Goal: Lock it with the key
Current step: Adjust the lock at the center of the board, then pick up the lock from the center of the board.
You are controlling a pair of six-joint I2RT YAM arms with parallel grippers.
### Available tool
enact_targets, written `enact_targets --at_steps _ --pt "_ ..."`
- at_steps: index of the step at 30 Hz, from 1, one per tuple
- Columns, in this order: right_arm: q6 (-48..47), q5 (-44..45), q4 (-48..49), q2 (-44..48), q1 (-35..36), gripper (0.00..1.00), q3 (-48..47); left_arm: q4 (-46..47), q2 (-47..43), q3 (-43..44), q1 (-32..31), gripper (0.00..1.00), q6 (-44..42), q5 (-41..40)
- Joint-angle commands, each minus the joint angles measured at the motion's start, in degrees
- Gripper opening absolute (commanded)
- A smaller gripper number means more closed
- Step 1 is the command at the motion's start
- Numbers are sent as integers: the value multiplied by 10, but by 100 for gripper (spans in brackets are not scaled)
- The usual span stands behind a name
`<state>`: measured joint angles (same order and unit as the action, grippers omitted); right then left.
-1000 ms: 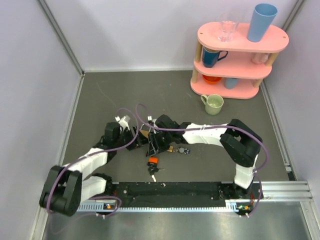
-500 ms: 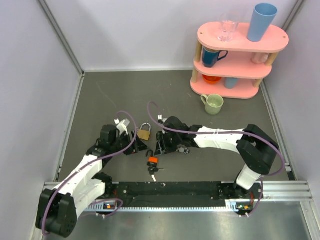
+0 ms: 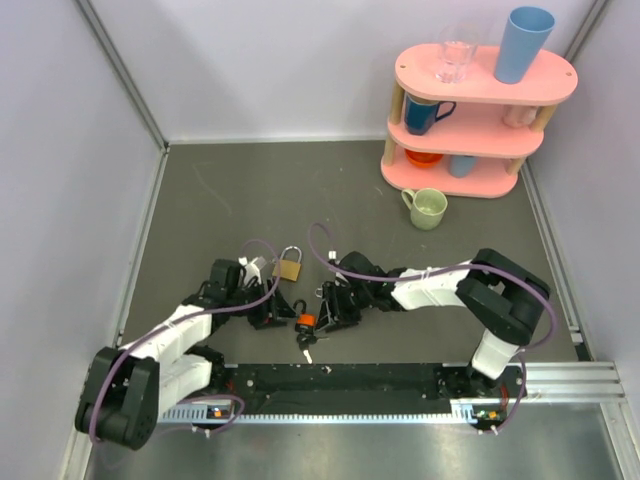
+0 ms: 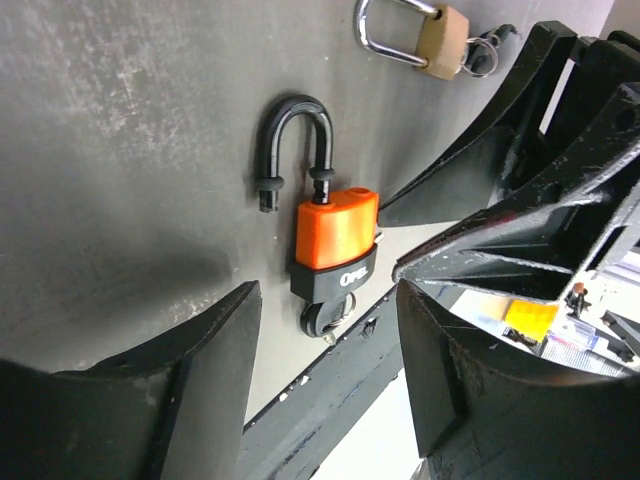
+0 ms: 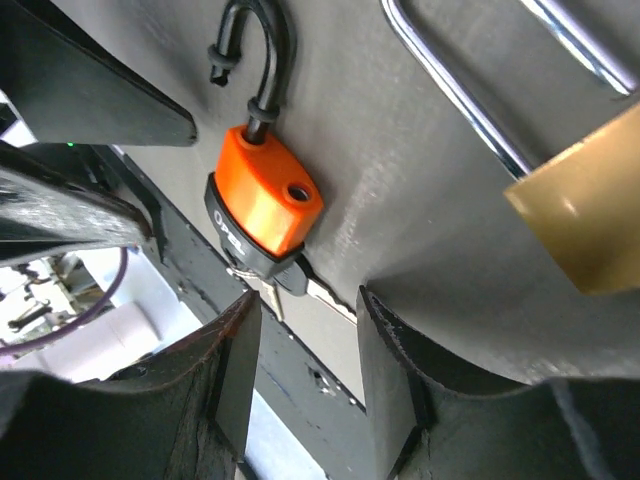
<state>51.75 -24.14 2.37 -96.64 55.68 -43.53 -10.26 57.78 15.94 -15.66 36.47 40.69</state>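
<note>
The orange-and-black padlock (image 3: 305, 321) lies flat on the grey table near the front rail, and its black shackle (image 4: 295, 140) is swung open. The silver key (image 5: 330, 297) sticks out of the padlock's base, with a second key of the bunch (image 3: 306, 346) beside it. My left gripper (image 3: 280, 314) is open and empty just left of the padlock. In the left wrist view the padlock (image 4: 335, 235) lies ahead of the open left gripper (image 4: 328, 300). My right gripper (image 3: 326, 312) is open just right of it. In the right wrist view the right gripper (image 5: 308, 320) frames the key end of the padlock (image 5: 270, 195).
A large brass padlock (image 3: 289, 268) with a silver shackle lies just beyond the orange one. A green mug (image 3: 427, 208) and a pink shelf (image 3: 480, 90) with cups stand at the back right. The black base rail (image 3: 350, 378) runs along the near edge.
Both grippers have come down and nearer, from the brass padlock to either side of the orange padlock. The brass padlock is now uncovered. The padlocks have not moved.
</note>
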Motion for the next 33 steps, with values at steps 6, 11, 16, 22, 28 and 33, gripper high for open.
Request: enact_targets --at_steps 6,11,16,22,28,33 --pt "51 -25 110 -56 -5 43 -9 71 52 -17 -2 55 -4 11" --pt "63 -23 152 -81 -8 43 -3 132 96 -29 -2 46 8 18" --pt "71 -20 196 -101 -20 43 8 183 137 -36 -2 34 14 27" --pt "75 -24 250 -125 -26 42 9 218 165 -36 -2 30 16 34" --pt "85 -36 301 -141 -25 20 9 229 167 -36 -2 29 17 40" --pt "77 -35 303 -121 -25 0 18 206 125 -26 -2 33 21 25"
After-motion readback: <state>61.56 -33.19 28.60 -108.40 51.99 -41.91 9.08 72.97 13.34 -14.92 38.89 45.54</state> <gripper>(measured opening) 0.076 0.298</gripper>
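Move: The orange padlock, its black shackle open and pointing forward, lies between the grippers: about 4 cm right of the left hand, level with it fore and aft and 3 cm lower; some 3 cm left, 1 cm ahead and 1 cm below the right hand. The large brass padlock lies about 11 cm straight ahead of the left hand. The small brass padlock lies some 6 cm ahead and 2 cm right of the right hand. Bring the right gripper about 3.5 cm left and 2.5 cm forward to the orange padlock, levelling its fingers some 15 degrees, then shut them to pinch the lower part of the body. Meanwhile sink the left gripper 2 cm and ease it slightly right and forward, narrowing its fingers to about half around the body's other side, without shutting them. ##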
